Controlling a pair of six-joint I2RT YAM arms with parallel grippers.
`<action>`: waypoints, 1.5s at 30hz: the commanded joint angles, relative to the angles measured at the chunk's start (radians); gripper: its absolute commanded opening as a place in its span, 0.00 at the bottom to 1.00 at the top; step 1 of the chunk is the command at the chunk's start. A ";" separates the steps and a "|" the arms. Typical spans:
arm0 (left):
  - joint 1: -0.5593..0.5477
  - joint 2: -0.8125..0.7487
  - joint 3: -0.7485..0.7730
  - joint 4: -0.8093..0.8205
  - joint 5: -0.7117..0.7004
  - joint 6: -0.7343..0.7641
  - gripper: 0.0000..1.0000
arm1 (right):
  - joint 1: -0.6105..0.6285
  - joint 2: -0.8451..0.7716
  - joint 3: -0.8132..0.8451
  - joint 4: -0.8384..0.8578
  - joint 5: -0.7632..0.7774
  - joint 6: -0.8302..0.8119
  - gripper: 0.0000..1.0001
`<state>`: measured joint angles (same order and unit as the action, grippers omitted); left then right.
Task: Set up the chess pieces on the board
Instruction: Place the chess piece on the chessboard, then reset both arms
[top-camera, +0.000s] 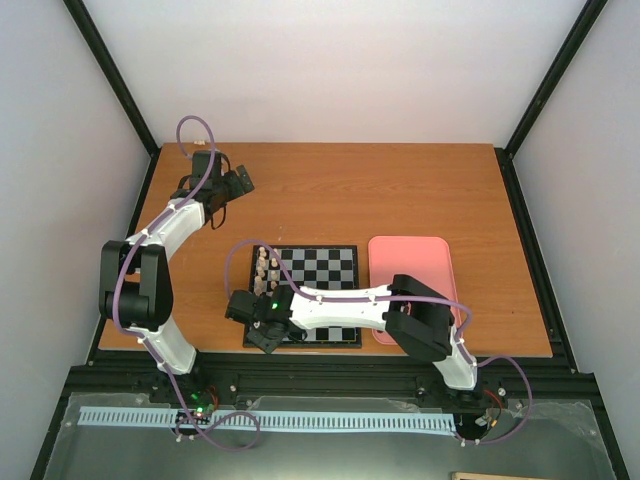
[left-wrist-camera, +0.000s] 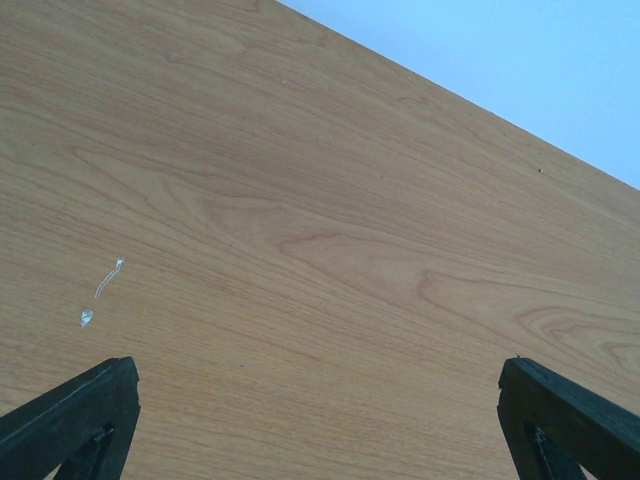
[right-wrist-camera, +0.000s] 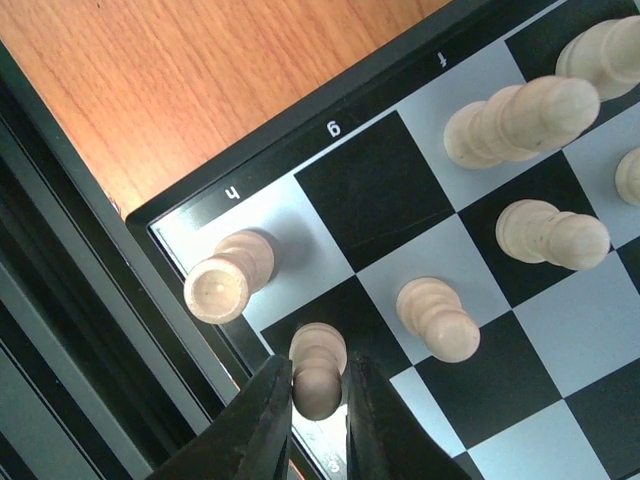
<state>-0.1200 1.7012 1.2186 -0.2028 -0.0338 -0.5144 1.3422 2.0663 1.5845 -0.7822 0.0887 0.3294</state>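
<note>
The board (top-camera: 330, 268) lies at the table's near middle, with several cream chess pieces (top-camera: 265, 265) standing on its left squares. My right gripper (top-camera: 268, 325) hangs over the board's near left corner. In the right wrist view its jaws (right-wrist-camera: 318, 388) press against both sides of the round head of a cream pawn (right-wrist-camera: 318, 365), which stands upright on a black edge square. A cream rook (right-wrist-camera: 228, 275) occupies the corner square beside it, and another pawn (right-wrist-camera: 438, 318) stands one square over. My left gripper (top-camera: 225, 195) rests open over bare wood at the far left, its fingers (left-wrist-camera: 80, 410) wide apart.
A pink tray (top-camera: 410, 280) sits right of the board. More cream pieces (right-wrist-camera: 520, 118) stand further along the board's edge rows. The table's black frame (right-wrist-camera: 60, 300) runs just past the board's corner.
</note>
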 joint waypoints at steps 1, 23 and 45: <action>-0.006 -0.010 0.035 -0.004 -0.002 0.020 1.00 | 0.005 -0.031 -0.017 -0.008 0.001 0.005 0.20; -0.007 -0.013 0.038 -0.012 -0.008 0.026 1.00 | -0.075 -0.426 -0.235 -0.036 0.251 0.079 1.00; -0.048 -0.044 0.051 -0.045 -0.052 0.060 1.00 | -0.976 -0.597 -0.417 0.442 0.170 -0.132 1.00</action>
<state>-0.1596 1.6726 1.2213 -0.2249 -0.0612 -0.4816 0.3729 1.4307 1.1198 -0.4316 0.2379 0.2272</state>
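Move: The pale pawn stands between the right fingers, straight beneath the hand, its middle about 1 cm lower. The corner rook is some 3 cm to the left and level with it; the next pale pawn is 3 cm ahead, 0 cm sideways. The pink tray's middle is roughly 33 cm right, 9 cm ahead and 4 cm below. From the left hand, the right hand's pawn lies about 36 cm back, 11 cm right and 12 cm lower. Slowly at first, the right fingers ease open around the pawn, with a slight drift right, then lift off it about 10 cm nearly straight up, opening wide. The hand then swings fast to the right and forward, about 34 and 28 cm, over the board to beyond the tray's far edge, turning clockwise some 55 degrees while its fingers tip up to point forward. ##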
